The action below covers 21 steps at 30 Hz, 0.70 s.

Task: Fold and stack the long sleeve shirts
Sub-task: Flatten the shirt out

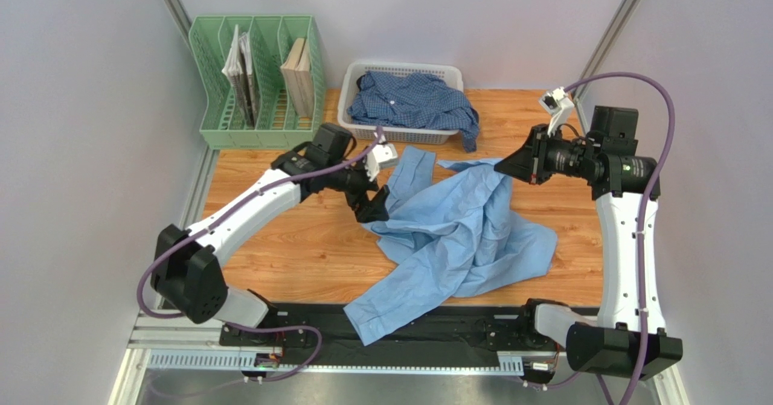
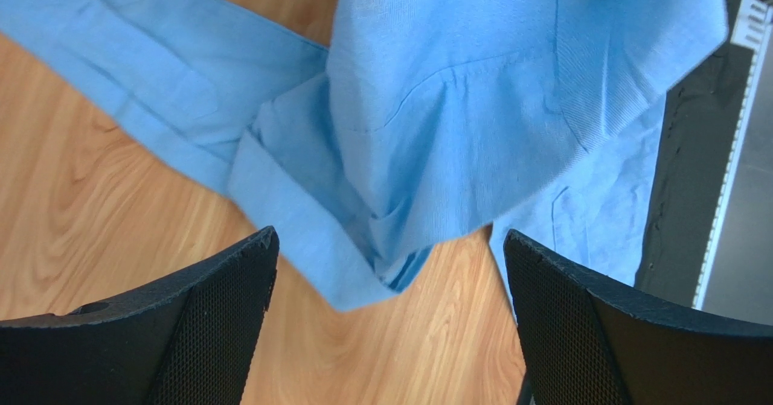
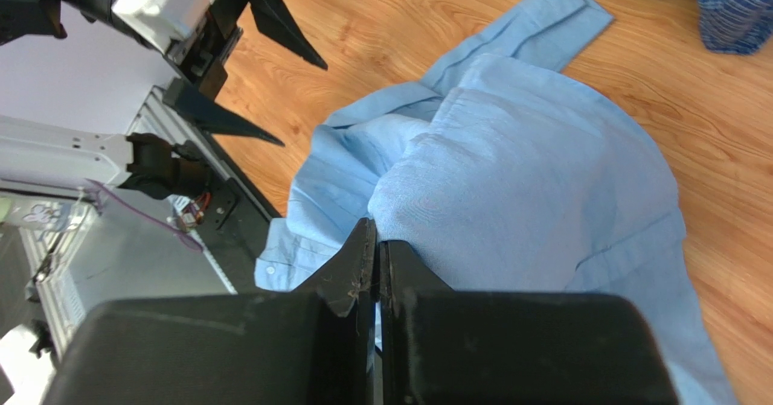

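The light sky-blue long sleeve shirt [image 1: 458, 233] lies crumpled across the middle of the wooden table, one sleeve trailing over the near edge. My right gripper [image 1: 504, 164] is shut on a raised fold at its far edge, and the cloth climbs up to the closed tips [image 3: 376, 228]. At the shirt's left side my left gripper [image 1: 374, 202] stands open, its jaws [image 2: 388, 235] spread wide over a folded edge of the shirt [image 2: 472, 124] and bare wood, holding nothing. The darker checked shirt [image 1: 413, 97] sits bunched in the white basket, one sleeve hanging over its front right corner.
The white slotted basket [image 1: 396, 134] stands at the back centre. A green file rack [image 1: 257, 84] holding books is at the back left. A black strip [image 1: 454, 325] and metal rail run along the near edge between the arm bases. Grey walls enclose the table.
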### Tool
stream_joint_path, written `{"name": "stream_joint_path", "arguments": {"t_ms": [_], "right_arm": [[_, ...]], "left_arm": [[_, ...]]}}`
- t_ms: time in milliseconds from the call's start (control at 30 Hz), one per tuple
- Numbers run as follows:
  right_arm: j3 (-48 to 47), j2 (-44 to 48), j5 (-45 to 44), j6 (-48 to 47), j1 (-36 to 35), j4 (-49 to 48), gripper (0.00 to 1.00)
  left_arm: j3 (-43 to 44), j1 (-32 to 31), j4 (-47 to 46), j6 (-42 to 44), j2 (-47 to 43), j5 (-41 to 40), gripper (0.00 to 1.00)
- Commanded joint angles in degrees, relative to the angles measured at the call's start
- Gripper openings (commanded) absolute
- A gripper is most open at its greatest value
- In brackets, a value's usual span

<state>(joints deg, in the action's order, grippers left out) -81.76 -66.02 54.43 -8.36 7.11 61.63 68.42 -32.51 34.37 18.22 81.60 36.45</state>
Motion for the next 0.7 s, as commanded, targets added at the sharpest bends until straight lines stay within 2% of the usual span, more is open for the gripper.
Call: {"name": "stream_joint_path", "arguments": {"t_ms": [0, 133, 167, 233, 267, 300, 367, 400, 500, 567, 667], "right_arm": [[2.04, 1.77, -3.45, -2.89, 2.63, -0.63, 0.0], [2.3, 1.07, -3.37, -2.98, 4.57, -0.37, 0.0], [2.04, 1.07, -3.46, -3.06, 4.66, -0.37, 0.0], [1.6, 0.54, -4.6, -3.15, 5.28, -0.45, 0.0], [0.99, 0.28, -4.86, -3.24, 5.54, -0.45, 0.0], [0.64, 0.02, -5.04, -3.15, 6.32, -0.45, 0.0], [-0.15, -0.95, -4.69, -2.72, 7.38, -0.98, 0.0], [-0.33, -1.3, -3.91, -2.54, 7.47, -1.24, 0.0], [0.01, -2.88, -1.54, 0.35, 7.39, -4.57, 0.0], [0.63, -4.11, -0.3, 5.69, 6.87, -10.63, 0.0], [-0.5, -6.13, -0.73, 11.59, 3.19, -17.58, 0.0]], "left_arm": [[-0.05, -4.57, -6.6, 3.22, 5.99, -4.18, 0.99], [3.9, -5.19, -7.56, 3.58, 12.52, -2.79, 0.99], [4.52, -5.8, -7.65, 3.84, 13.57, -2.35, 0.92], [6.62, -6.33, -6.6, 5.07, 16.04, -0.94, 0.69], [7.68, -6.42, -4.07, 5.07, 16.65, -0.68, 0.47], [8.91, -6.34, -2.31, 5.42, 17.27, -0.5, 0.35], [11.46, -5.46, 2.43, 7.0, 16.14, -0.67, 0.03], [11.64, -4.67, 3.15, 7.01, 13.17, 0.98, 0.0], [10.94, -1.6, 5.52, 5.16, 5.8, 4.41, 0.0], [12.34, -0.02, 9.39, 4.12, 2.35, 5.74, 0.0], [13.93, 2.96, 9.49, -0.35, -4.59, 6.09, 0.0]]}}
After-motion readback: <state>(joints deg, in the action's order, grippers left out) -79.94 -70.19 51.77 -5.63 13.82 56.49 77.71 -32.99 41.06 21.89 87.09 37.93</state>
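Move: The blue shirt's left edge lies roughly 5 cm to the right of the left gripper, 1 cm ahead and some 8 cm below. One sleeve lies on the table about 15 cm ahead and 7 cm to the right, the other some 20 cm back and 2 cm to the right; both are about 17 cm down. From the right hand, which already holds the shirt's other side, that left edge is about 24 cm left, 4 cm back and 21 cm down. Lower the open left gripper about 8 cm, easing it rightwards onto the shirt's left edge, and close the fingers there to pinch the cloth; then lift about 9 cm, drawing a little back to the left. Keep the right fingers shut on the shirt meanwhile, carrying it about 4 cm right, then forward as well, with a slight clockwise turn. ##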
